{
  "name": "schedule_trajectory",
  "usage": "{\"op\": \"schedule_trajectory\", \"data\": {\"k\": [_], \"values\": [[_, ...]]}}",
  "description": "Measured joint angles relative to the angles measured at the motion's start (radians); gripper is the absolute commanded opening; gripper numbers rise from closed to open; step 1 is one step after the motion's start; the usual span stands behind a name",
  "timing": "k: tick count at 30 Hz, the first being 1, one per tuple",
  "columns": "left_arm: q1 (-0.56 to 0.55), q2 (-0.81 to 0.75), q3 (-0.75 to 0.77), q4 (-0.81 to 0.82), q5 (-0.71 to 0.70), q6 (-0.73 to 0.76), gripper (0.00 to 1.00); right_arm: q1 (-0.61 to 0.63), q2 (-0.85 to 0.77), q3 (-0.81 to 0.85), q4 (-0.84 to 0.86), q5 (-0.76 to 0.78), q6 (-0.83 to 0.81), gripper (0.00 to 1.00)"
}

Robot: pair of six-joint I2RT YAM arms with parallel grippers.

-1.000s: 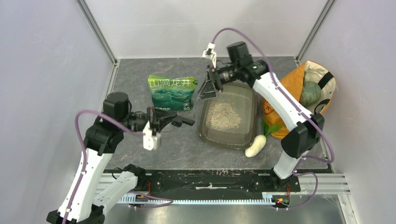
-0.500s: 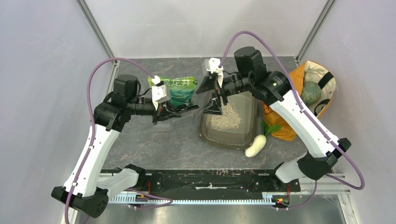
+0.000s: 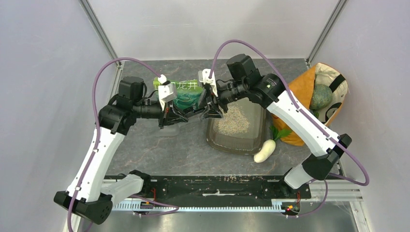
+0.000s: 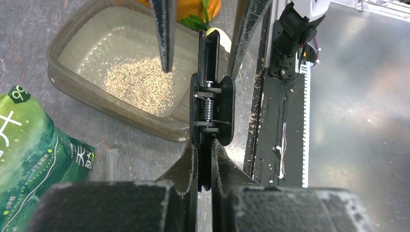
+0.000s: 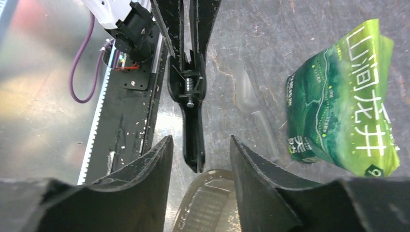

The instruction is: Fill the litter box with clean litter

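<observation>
The litter box (image 3: 233, 149), a smoky translucent tray, lies right of centre with a heap of clean litter (image 3: 233, 121) in it; both also show in the left wrist view, the litter box (image 4: 111, 104) and the clean litter (image 4: 138, 84). My left gripper (image 3: 186, 116) (image 4: 205, 145) is shut on the handle end of a black spring clip (image 4: 211, 96) held in the air beside the tray's left rim. My right gripper (image 3: 209, 108) (image 5: 200, 142) is open, one jaw on either side of the black spring clip's (image 5: 192, 111) far tip, with gaps on both sides.
A green printed pouch (image 3: 186, 94) (image 5: 348, 106) lies on the table behind the two grippers. At the right stand an orange-and-cream fabric bag (image 3: 300, 96) holding a green melon (image 3: 321, 96), and a white oval vegetable (image 3: 265, 151) by the tray's near corner.
My left arm turned the clip in the air, then held still. My right gripper turned and came a little nearer until its jaws straddled the clip's tip.
</observation>
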Motion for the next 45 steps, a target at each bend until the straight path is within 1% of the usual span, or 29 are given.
{"op": "schedule_trajectory", "data": {"k": [4, 5, 7, 8, 9, 10, 12, 14, 16, 19, 21, 23, 25, 27, 29, 35, 39, 45], "values": [[-0.001, 0.020, 0.002, 0.000, -0.016, -0.022, 0.02, 0.001, 0.002, 0.000, -0.002, 0.000, -0.003, 0.20], [-0.002, 0.026, 0.006, -0.001, -0.019, -0.026, 0.03, 0.001, 0.002, 0.000, -0.002, 0.001, 0.000, 0.15], [-0.003, 0.037, 0.012, -0.002, -0.020, -0.031, 0.20, 0.000, 0.002, 0.000, -0.004, 0.005, -0.003, 0.04], [-0.003, 0.039, 0.015, -0.003, -0.024, -0.036, 0.30, -0.001, 0.002, 0.000, -0.005, 0.006, -0.003, 0.00], [-0.003, 0.040, 0.016, -0.002, -0.026, -0.047, 0.37, -0.002, 0.002, 0.000, -0.005, 0.008, -0.004, 0.00], [-0.003, 0.039, 0.017, 0.002, -0.028, -0.055, 0.43, -0.001, 0.002, 0.000, -0.005, 0.008, -0.002, 0.00], [0.002, 0.030, 0.016, 0.031, -0.042, -0.083, 0.48, 0.000, 0.002, 0.000, -0.003, 0.008, 0.022, 0.00], [0.016, -0.006, -0.017, 0.104, -0.053, -0.136, 0.55, -0.003, 0.002, 0.000, 0.016, 0.009, 0.057, 0.00], [0.042, -0.079, -0.085, 0.204, -0.064, -0.203, 0.58, -0.015, 0.002, 0.000, 0.056, 0.007, 0.117, 0.00], [0.092, -0.182, -0.166, 0.335, -0.078, -0.318, 0.59, -0.053, 0.002, 0.000, 0.135, -0.010, 0.228, 0.00], [0.168, -0.212, -0.192, 0.439, -0.076, -0.444, 0.60, -0.081, 0.001, 0.000, 0.203, -0.023, 0.314, 0.00], [0.271, -0.217, -0.216, 0.601, -0.050, -0.616, 0.59, -0.108, -0.003, -0.011, 0.288, -0.023, 0.404, 0.00], [0.373, -0.204, -0.274, 0.829, -0.024, -0.835, 0.59, -0.132, -0.014, -0.036, 0.367, -0.023, 0.493, 0.00], [0.431, -0.172, -0.331, 1.036, -0.019, -1.053, 0.60, -0.146, -0.029, -0.071, 0.457, -0.019, 0.594, 0.00], [0.436, -0.130, -0.352, 1.137, -0.033, -1.191, 0.60, -0.148, -0.040, -0.102, 0.537, -0.015, 0.674, 0.00], [0.434, -0.068, -0.356, 1.342, -0.094, -1.447, 0.61, -0.143, -0.055, -0.197, 0.786, 0.006, 0.924, 0.00], [0.411, -0.050, -0.356, 1.430, -0.120, -1.523, 0.62, -0.143, -0.047, -0.215, 0.879, 0.031, 1.037, 0.00], [0.361, -0.024, -0.356, 1.518, -0.149, -1.574, 0.62, -0.143, -0.022, -0.221, 0.982, 0.052, 1.156, 0.00]]}}
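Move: The black clip lies between the two grippers: its middle is about 3 cm to the left of the right hand point and about 4 cm to the right of the left hand, which still pinches its left end. From the right hand, the litter box's middle is about 9 cm ahead, 15 cm right and 28 cm below; the scoop is some 5 cm ahead, 10 cm left, and the litter bag 16 cm ahead, 10 cm left. Nearly in place over the table, the right fingers finish closing and pinch the black clip's right end, and only then does the left hand open and let go of the other end. Both hands then rise and go forward, the right carrying the clip about 10 cm up and 7 forward, the left drawing off a little leftwards as it climbs some 13 cm, each wrist tilting its fingers up out of their downward slant. ##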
